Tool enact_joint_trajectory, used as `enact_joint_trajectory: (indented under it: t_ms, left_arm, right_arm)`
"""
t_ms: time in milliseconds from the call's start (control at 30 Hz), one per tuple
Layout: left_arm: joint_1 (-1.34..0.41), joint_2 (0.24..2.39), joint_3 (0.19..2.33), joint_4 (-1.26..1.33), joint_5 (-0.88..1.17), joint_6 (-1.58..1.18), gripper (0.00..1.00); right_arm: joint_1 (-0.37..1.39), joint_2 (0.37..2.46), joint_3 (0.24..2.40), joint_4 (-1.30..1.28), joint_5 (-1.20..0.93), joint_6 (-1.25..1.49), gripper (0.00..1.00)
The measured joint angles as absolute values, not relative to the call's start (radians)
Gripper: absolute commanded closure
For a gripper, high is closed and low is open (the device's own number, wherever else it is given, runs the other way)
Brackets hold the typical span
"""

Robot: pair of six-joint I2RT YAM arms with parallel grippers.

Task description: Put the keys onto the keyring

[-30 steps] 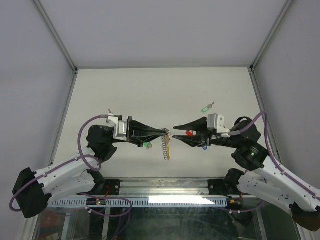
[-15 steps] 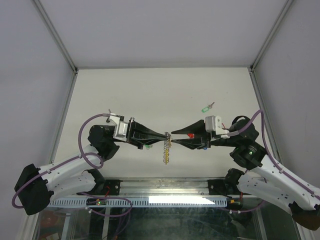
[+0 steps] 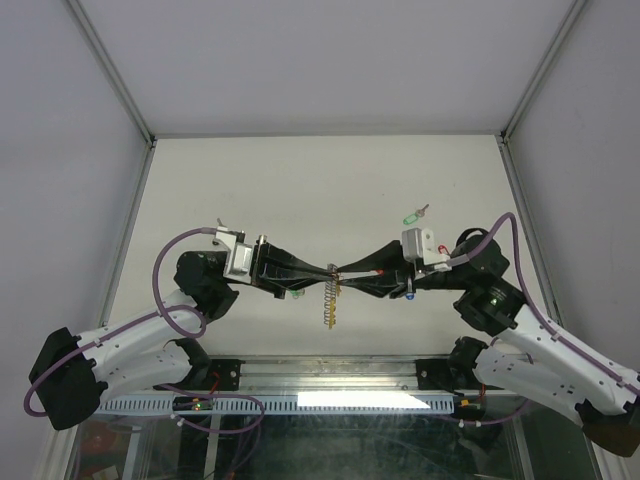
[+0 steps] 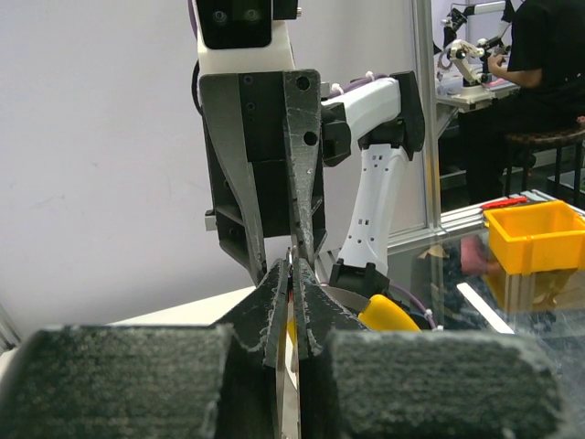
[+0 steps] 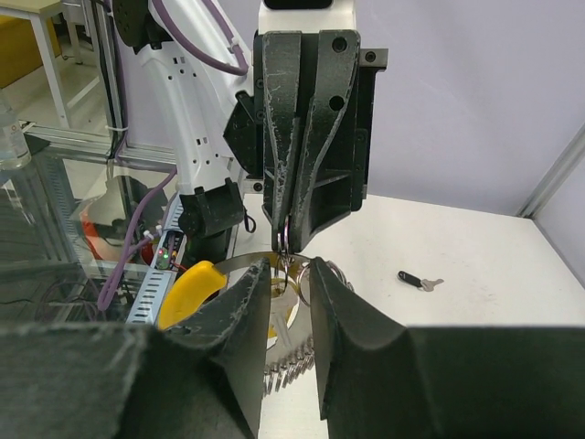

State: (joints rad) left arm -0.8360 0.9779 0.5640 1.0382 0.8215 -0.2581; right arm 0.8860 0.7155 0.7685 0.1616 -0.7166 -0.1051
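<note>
In the top view my left gripper and right gripper meet tip to tip above the table's near middle. The left gripper is shut on the top of the keyring, whose coiled part and yellow segment hang below. My right gripper is open, its fingers either side of small rings hanging from the left jaws. Keys with a red tag and a blue tag lie under the right gripper. A green-tagged key lies under the left one.
Another green-tagged key lies on the table beyond the right wrist. A black-tagged key lies on the table past the left gripper. Metal frame rails edge the white table on both sides.
My right gripper has moved left until its tips reach the left gripper's tips, and its jaws have narrowed. The left gripper still holds the keyring, which shifted only slightly.
</note>
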Motion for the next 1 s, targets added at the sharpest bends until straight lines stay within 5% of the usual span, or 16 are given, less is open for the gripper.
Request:
enact_joint_trajectory:
  t_ms: [300,500,667,800,1000]
  left_arm:
    - [-0.836,0.978,0.564,1.04,0.822,-0.263,1.0]
    - [-0.836,0.977,0.564,1.041,0.823,-0.267,1.0]
    - [-0.836,0.975,0.564,1.041,0.828,-0.273,0.99]
    - [-0.836,0.973,0.564,1.029,0.826,-0.269,0.67]
    - [-0.836,0.936,0.575,0.932,0.812,-0.222,0.53]
  right_arm:
    - [0.889,0.755,0.768,0.192,-0.74,-0.08,0.83]
    - [0.894,0.764,0.768,0.198,-0.749,-0.072,1.0]
    - [0.895,0.764,0.771,0.193,-0.744,-0.073,1.0]
    - [0.899,0.764,0.82,0.087,-0.715,-0.096,1.0]
    - [0.899,0.764,0.987,-0.189,-0.626,-0.168,1.0]
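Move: The left hand still grips the top of the keyring; the keyring's middle hangs about 4 cm below that hand, 2 cm back and 1 cm to its right. For the right hand, its part-open fingers facing those tips, the same middle lies about 2 cm left, 2 cm back and 4 cm down. On the table, some 20 cm below the right hand and about 9 cm ahead of it, the green key lies 11 cm left and the blue key 19 cm right. The right fingers pinch the top of the keyring beside the left fingertips, having eased about 1 cm left and slightly down as they shut. The left hand holds steady until then and only afterwards opens about halfway, letting go, while the right hand draws up and to the right by some 2 cm each way, its fingertips dipping about 10 degrees. ##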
